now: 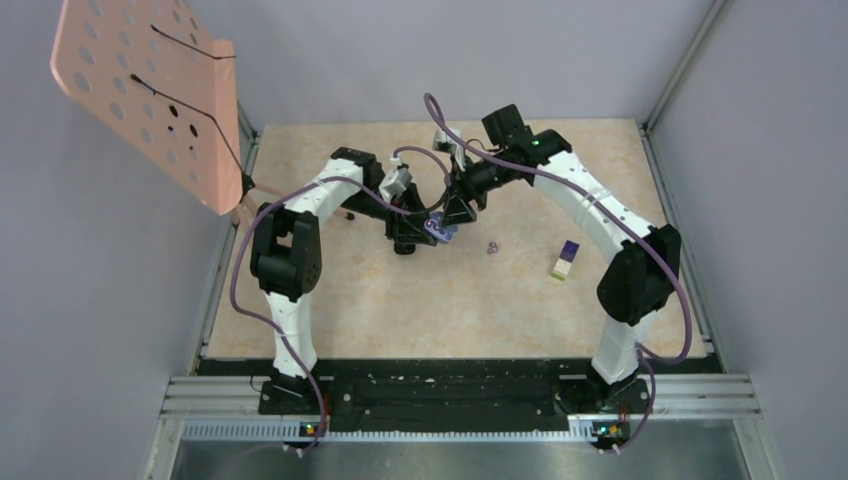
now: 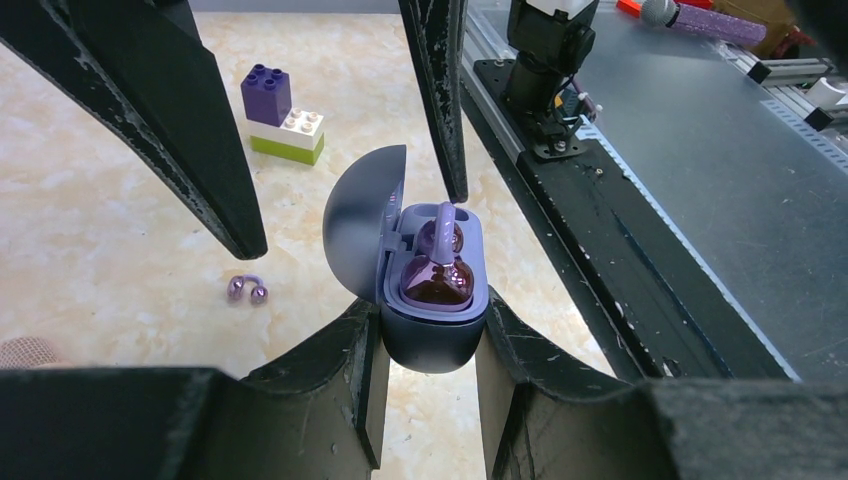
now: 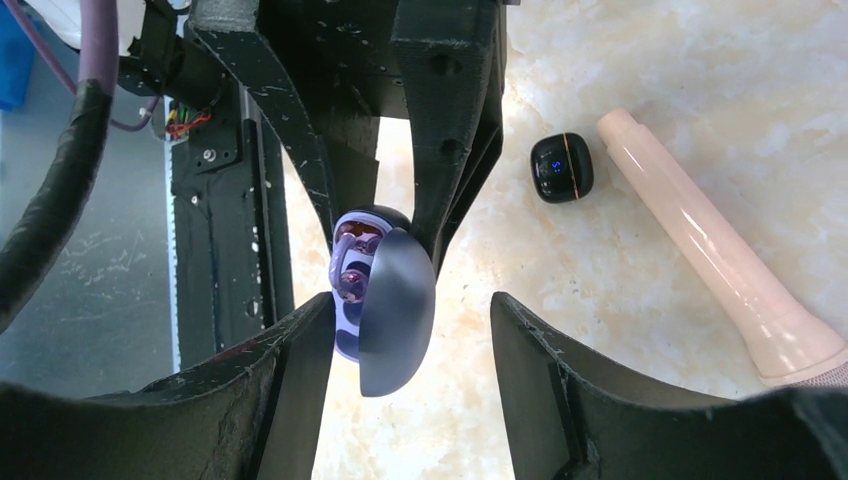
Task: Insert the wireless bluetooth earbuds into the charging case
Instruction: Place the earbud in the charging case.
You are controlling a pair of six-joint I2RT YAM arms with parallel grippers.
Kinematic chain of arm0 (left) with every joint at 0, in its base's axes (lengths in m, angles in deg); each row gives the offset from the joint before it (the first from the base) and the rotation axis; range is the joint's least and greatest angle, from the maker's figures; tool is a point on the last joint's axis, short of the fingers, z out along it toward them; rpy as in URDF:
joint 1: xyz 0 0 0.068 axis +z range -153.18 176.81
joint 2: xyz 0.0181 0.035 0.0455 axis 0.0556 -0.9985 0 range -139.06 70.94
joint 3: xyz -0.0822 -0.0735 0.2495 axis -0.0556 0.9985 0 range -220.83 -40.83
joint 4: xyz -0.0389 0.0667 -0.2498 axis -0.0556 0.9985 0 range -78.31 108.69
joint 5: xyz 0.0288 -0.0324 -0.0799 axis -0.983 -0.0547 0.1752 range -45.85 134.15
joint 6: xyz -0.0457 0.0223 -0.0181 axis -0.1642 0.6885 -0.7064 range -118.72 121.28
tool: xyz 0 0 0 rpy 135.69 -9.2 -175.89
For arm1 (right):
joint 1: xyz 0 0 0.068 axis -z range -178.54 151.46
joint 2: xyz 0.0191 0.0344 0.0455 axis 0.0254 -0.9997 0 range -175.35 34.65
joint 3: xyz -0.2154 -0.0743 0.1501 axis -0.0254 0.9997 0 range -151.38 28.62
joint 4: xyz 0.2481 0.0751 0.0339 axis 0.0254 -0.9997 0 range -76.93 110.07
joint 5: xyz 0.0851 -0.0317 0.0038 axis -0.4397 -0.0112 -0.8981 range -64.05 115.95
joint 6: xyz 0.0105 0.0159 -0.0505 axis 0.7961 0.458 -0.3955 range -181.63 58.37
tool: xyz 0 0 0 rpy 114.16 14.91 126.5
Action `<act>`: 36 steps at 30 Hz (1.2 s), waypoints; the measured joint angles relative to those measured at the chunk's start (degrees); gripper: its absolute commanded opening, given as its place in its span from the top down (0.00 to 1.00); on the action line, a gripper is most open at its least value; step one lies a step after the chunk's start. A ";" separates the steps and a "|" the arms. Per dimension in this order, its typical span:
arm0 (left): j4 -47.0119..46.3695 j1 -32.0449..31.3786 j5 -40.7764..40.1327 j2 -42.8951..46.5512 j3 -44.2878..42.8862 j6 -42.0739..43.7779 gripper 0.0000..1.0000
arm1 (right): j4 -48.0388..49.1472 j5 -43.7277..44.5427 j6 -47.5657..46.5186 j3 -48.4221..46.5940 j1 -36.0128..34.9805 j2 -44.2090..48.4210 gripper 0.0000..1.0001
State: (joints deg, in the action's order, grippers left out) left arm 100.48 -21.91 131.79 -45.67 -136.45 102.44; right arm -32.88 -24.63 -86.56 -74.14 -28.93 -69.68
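My left gripper point(image 2: 430, 322) is shut on the dark charging case point(image 2: 430, 345), holding it above the table with its lid point(image 2: 362, 225) swung open. A glossy purple earbud point(image 2: 437, 277) sits in the lilac tray of the case. A second purple earbud point(image 2: 246, 290) lies loose on the table to the right of the case, also seen from above point(image 1: 492, 247). My right gripper point(image 3: 410, 302) is open and straddles the open lid point(image 3: 396, 310) without pinching it. Its two fingers point(image 2: 200, 150) hang down over the case in the left wrist view.
A purple-and-cream block point(image 1: 566, 259) stands on the table to the right of the loose earbud. A small black case point(image 3: 561, 167) and a pink cylinder point(image 3: 720, 260) lie beyond the held case. A pink perforated board point(image 1: 150, 90) leans at the far left.
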 measured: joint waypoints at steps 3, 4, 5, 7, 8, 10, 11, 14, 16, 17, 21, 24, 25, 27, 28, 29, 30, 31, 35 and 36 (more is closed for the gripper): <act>-0.02 0.00 0.02 0.00 0.00 -0.44 1.00 | 0.61 1.29 0.72 0.00 -0.37 -0.04 0.42; -0.02 0.00 0.00 0.00 0.00 -0.57 1.00 | 0.92 1.77 0.98 0.02 -0.55 -0.04 0.42; 0.00 0.02 0.00 0.00 0.00 -0.63 1.00 | 1.20 2.21 1.18 0.02 -0.66 -0.04 0.43; -0.02 0.04 0.00 0.00 0.00 -0.74 1.00 | 1.42 2.95 1.64 0.02 -0.94 -0.04 0.43; -0.02 0.09 -0.02 0.00 0.00 -0.79 1.00 | 1.51 3.21 1.92 0.04 -1.03 -0.04 0.43; -0.02 0.20 -0.02 0.00 -0.02 -0.85 1.00 | 1.81 3.72 2.19 0.28 -1.20 -0.04 0.43; -0.02 0.22 -0.02 0.00 -0.02 -1.03 1.00 | 2.01 4.02 2.23 0.50 -1.29 -0.04 0.43; -0.02 0.31 -0.02 0.00 -0.02 -1.25 1.00 | 2.47 4.74 2.49 1.62 -1.49 -0.04 0.43; -0.02 0.31 -0.13 0.00 -0.04 -1.44 1.00 | 2.51 5.03 2.64 1.90 -1.55 -0.04 0.43; -0.04 0.31 -0.11 0.00 -0.04 -1.49 1.00 | 2.56 5.11 2.64 1.90 -1.60 -0.04 0.43; -0.04 0.35 -0.11 0.00 -0.04 -1.64 1.00 | 2.45 4.90 2.05 1.90 -1.51 0.02 0.40; -0.02 0.35 0.02 0.00 -0.07 -1.57 1.00 | 2.38 1.81 1.75 1.88 -0.39 0.46 0.39; -0.04 0.35 0.00 0.00 -0.07 -1.53 1.00 | 2.36 0.17 1.95 1.84 0.31 0.87 0.39; 0.02 0.35 0.00 0.00 -0.11 -1.25 1.00 | 1.75 -2.58 2.27 1.11 1.90 1.81 0.39; 0.00 0.35 0.00 0.00 -0.31 -1.11 1.00 | 1.66 -2.78 2.32 0.94 2.08 1.92 0.39; 0.04 0.35 -0.02 -0.04 -0.61 -0.98 1.00 | 0.92 -4.17 2.69 -0.26 2.93 2.51 0.39; 0.17 0.35 -0.02 -0.17 -1.33 -0.96 1.00 | 0.72 -4.83 3.04 -0.92 3.52 3.21 0.39; 0.28 0.35 -0.04 -0.44 -2.45 -0.96 1.00 | 0.55 -5.14 3.17 -1.18 3.87 3.76 0.39; 0.70 0.37 0.00 -3.45 -11.43 -2.89 1.00 | 0.33 -7.08 5.81 -1.20 5.86 6.12 0.39; 0.83 0.42 0.02 -4.92 -15.17 -4.04 1.00 | 0.72 -7.67 7.13 -1.09 6.71 6.47 0.39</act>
State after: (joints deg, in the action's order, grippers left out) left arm 101.31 -21.49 131.81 -50.59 -151.61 98.40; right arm -32.16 -32.31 -79.44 -75.23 -22.22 -63.21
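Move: The earbud stands proud in the near wells of the open purple case, which the left fingers hold. It lies about 3 cm left, 2 cm back and 2 cm below the right hand, and about 1 cm right of and 1 cm above the left hand point. From the right hand, down on the table some 23 cm lower, the black case lies 12 cm left and 8 cm ahead, and the other earbud 10 cm right and 7 cm ahead. The earbud gets a press down into its wells from one tip of the right hand's already open fingers, the hand sinking about 1.5 cm. The right hand then lifts away with fingers still open, some 8 cm up and 3–4 cm right, its wrist turning about 10 degrees. The left hand keeps its grip on the case, nearly still until the end, when it carries the case about 4 cm forward and 3 cm up. ##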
